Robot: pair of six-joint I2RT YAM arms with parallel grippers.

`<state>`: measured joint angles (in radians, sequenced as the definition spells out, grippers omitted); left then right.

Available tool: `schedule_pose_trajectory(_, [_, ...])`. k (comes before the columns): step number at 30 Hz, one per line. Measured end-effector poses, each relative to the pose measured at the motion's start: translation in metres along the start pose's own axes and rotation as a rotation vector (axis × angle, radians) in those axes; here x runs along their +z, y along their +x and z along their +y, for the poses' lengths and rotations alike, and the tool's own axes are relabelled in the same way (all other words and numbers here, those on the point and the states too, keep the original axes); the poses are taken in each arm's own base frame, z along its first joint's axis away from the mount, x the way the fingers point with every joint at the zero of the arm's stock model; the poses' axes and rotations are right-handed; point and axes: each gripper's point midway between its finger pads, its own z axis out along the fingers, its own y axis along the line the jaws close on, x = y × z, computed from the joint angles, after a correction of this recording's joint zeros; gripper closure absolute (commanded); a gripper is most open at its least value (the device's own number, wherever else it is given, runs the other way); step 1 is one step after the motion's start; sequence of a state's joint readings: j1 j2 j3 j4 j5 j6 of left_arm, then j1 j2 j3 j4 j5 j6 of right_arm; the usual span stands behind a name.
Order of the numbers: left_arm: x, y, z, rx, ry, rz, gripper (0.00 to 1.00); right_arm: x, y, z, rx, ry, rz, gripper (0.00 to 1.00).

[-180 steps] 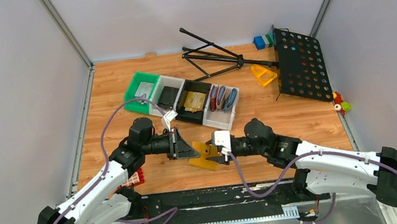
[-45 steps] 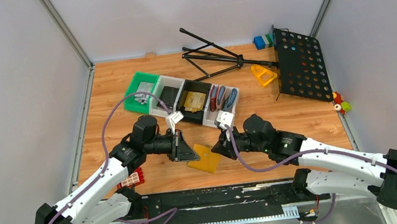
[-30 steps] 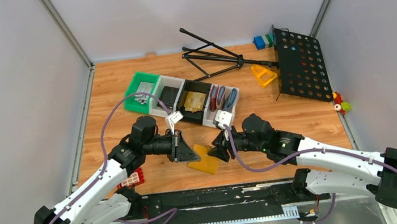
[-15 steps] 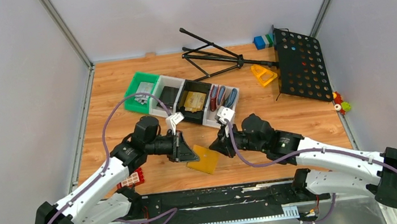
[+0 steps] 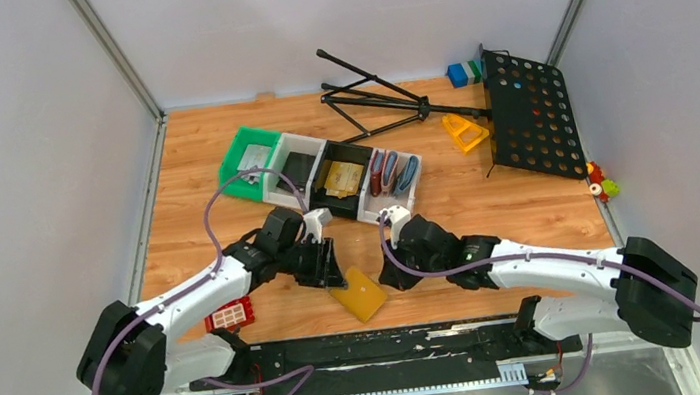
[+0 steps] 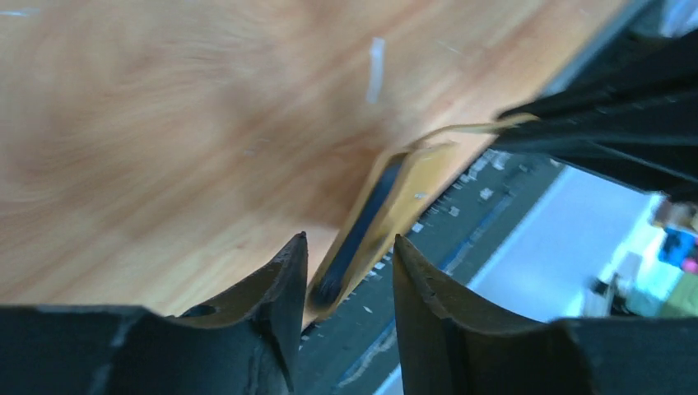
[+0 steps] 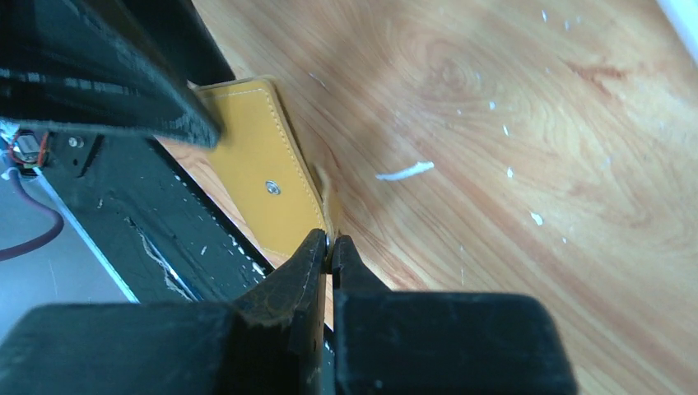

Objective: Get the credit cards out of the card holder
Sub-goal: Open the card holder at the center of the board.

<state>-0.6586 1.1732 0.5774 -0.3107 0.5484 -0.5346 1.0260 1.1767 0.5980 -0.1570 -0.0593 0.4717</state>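
The mustard-yellow card holder (image 5: pixel 360 295) lies folded near the table's front edge, its round stud showing on the outer face (image 7: pixel 255 173). My left gripper (image 5: pixel 336 278) stands at its left corner. The left wrist view shows its jaws (image 6: pixel 349 240) apart: the holder's corner (image 6: pixel 395 197) sits between them, leaning on the left finger with a gap on the right. My right gripper (image 5: pixel 384 280) is at the holder's right edge, shut (image 7: pixel 331 240) on a thin gold-tan edge, apparently the holder's own leather. That thin edge (image 6: pixel 473 129) reaches from the holder to the right fingers.
A row of bins (image 5: pixel 323 176) behind the grippers holds wallets and cards, with a green bin (image 5: pixel 249 160) at its left end. A black perforated stand (image 5: pixel 529 113) and tripod (image 5: pixel 379 98) lie at the back right. A red brick (image 5: pixel 231 315) sits beside the black front rail (image 5: pixel 394 338).
My right gripper closed and dropped onto the holder's right edge. My left gripper's jaws have spread apart from a tight grip. Both arms stretched lower, and the holder shifted slightly toward the front.
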Motion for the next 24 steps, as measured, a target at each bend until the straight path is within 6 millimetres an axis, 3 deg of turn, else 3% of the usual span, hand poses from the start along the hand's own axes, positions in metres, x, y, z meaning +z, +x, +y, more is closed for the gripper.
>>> schedule_pose_trajectory(4, [0.001, -0.006, 0.03, -0.017, -0.154, -0.041, 0.37, 0.0, 0.012, -0.013, 0.056, 0.068, 0.03, 1.0])
schedule_pose_trajectory(10, [-0.009, -0.011, 0.044, -0.014, -0.239, -0.129, 0.28, -0.003, 0.022, -0.028, 0.101, 0.144, 0.04, 1.0])
schedule_pose_trajectory(18, [-0.014, -0.006, 0.014, -0.044, -0.083, -0.232, 0.19, -0.019, 0.006, -0.016, 0.124, 0.079, -0.046, 1.0])
schedule_pose_trajectory(24, [-0.01, -0.008, -0.01, -0.079, 0.035, -0.257, 0.18, -0.02, 0.008, -0.003, 0.129, 0.014, -0.026, 1.0])
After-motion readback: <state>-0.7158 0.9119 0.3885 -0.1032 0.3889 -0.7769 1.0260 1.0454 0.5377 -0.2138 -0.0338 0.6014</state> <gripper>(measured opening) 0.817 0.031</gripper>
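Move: The card holder's middle lies about 3 cm right of the left hand, 2 cm nearer the base and 2 cm below it. From the right hand, already shut on its flap, it is roughly 5 cm left, 1 cm back and 2 cm lower. The tray section with the pocket knives stands some 20 cm ahead of the right hand, 4 cm right and 4 cm lower. Left opens wide, looping about 5 cm forward-left and back; right keeps its flap pinch, dipping rightward before rising. ##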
